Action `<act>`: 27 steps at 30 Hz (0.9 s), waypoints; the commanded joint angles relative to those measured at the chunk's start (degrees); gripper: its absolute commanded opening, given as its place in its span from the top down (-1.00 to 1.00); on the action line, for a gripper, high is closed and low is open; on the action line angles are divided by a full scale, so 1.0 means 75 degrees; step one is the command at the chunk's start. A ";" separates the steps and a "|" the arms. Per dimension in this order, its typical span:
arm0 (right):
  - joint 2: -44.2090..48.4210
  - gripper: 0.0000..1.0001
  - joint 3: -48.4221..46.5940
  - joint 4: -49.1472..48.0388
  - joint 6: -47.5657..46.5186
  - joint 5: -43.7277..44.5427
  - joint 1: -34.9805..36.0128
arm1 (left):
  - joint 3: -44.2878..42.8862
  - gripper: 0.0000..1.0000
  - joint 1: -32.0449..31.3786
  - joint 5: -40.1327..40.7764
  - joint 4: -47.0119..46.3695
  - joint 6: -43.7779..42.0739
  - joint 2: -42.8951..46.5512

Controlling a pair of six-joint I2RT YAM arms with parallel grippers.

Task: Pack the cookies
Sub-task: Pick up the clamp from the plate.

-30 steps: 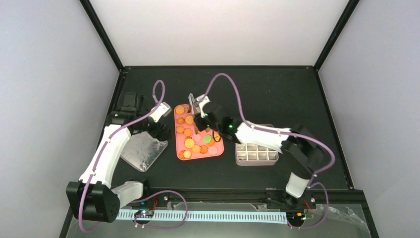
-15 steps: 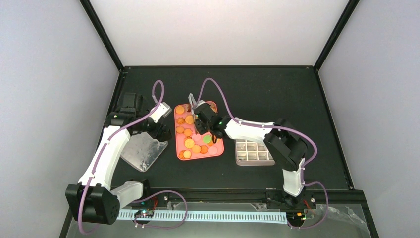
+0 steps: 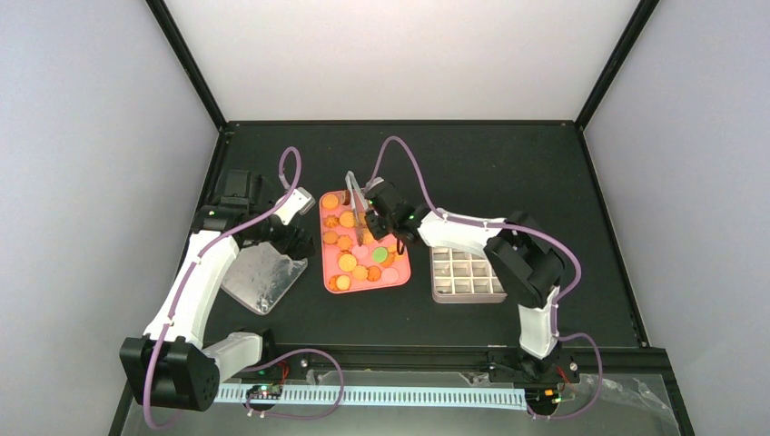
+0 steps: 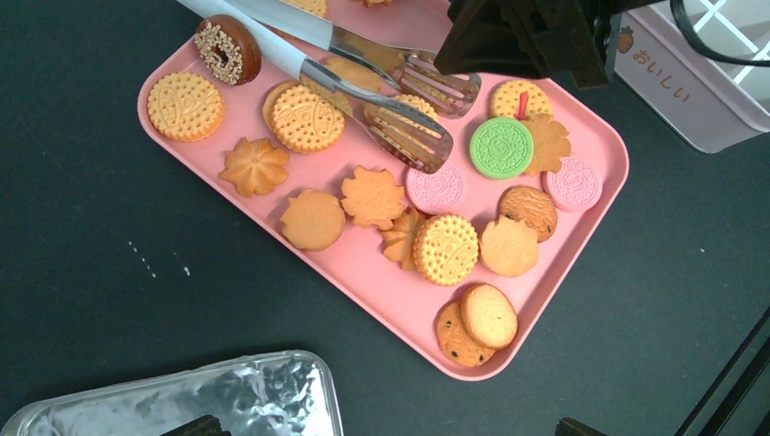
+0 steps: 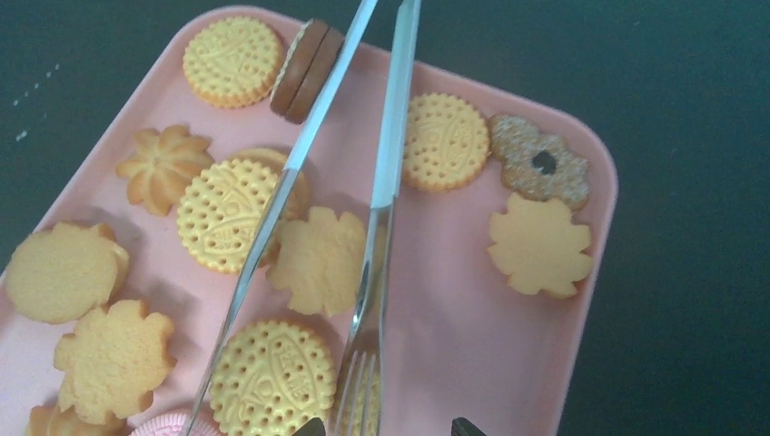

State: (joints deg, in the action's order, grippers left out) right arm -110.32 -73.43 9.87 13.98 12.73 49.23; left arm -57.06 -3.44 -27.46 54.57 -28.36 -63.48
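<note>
Several cookies (image 3: 348, 262) lie on a pink tray (image 3: 368, 283): round biscuits (image 5: 272, 377), flower shapes (image 5: 540, 243), a green one (image 4: 501, 147), pink ones (image 4: 574, 183) and a dark ring (image 4: 227, 48). Metal tongs (image 4: 399, 113) rest across them. My right gripper (image 5: 388, 426) hovers over the tray with its jaws apart, straddling one forked tong head (image 5: 363, 386). The other tong arm (image 5: 263, 232) runs outside them. To the tray's left, my left gripper (image 4: 386, 429) hangs wide open and empty, its fingertips barely visible.
A crinkled foil lid (image 3: 263, 277) lies left of the tray, under the left gripper. A white box with a grid of compartments (image 3: 468, 277) stands to the right of the tray. Black frame rails border the dark table.
The right arm's elbow has folded in towards the white box. Its gripper has come down and shifted slightly to the right. The tongs and the left arm have stayed put.
</note>
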 commanded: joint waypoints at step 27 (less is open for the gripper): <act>0.0608 0.92 0.1124 -0.1210 -0.0082 -0.0542 0.0064 | 0.0002 -0.93 0.0026 -0.0269 0.0113 0.0019 0.0078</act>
State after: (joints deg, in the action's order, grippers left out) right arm -108.92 -66.19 3.77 13.76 8.43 49.43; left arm -56.84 -3.44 -27.94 54.61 -28.36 -63.35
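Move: The right hand, part open, hangs about 4 cm above the fork end of the clamp's right arm. The clamp's middle lies some 7 cm ahead, 4 cm left and 4 cm below. A ridged cookie sits about 3 cm left and 1 cm back, the green cookie roughly 5 cm back and 1 cm left, and a flower cookie 8 cm ahead and 2 cm right, all some 6 cm down. From the left hand, the clamp's middle is about 14 cm ahead, 13 cm right and 14 cm below. Straight down goes the right hand at first, about 4 cm, drawing back slightly, until its fingers straddle the clamp's right arm near the fork. It holds that height while the fingers shut nearly all the way, pinching the thin metal, then eases back up some 1.5 cm and back about 1 cm, keeping the pinch. ##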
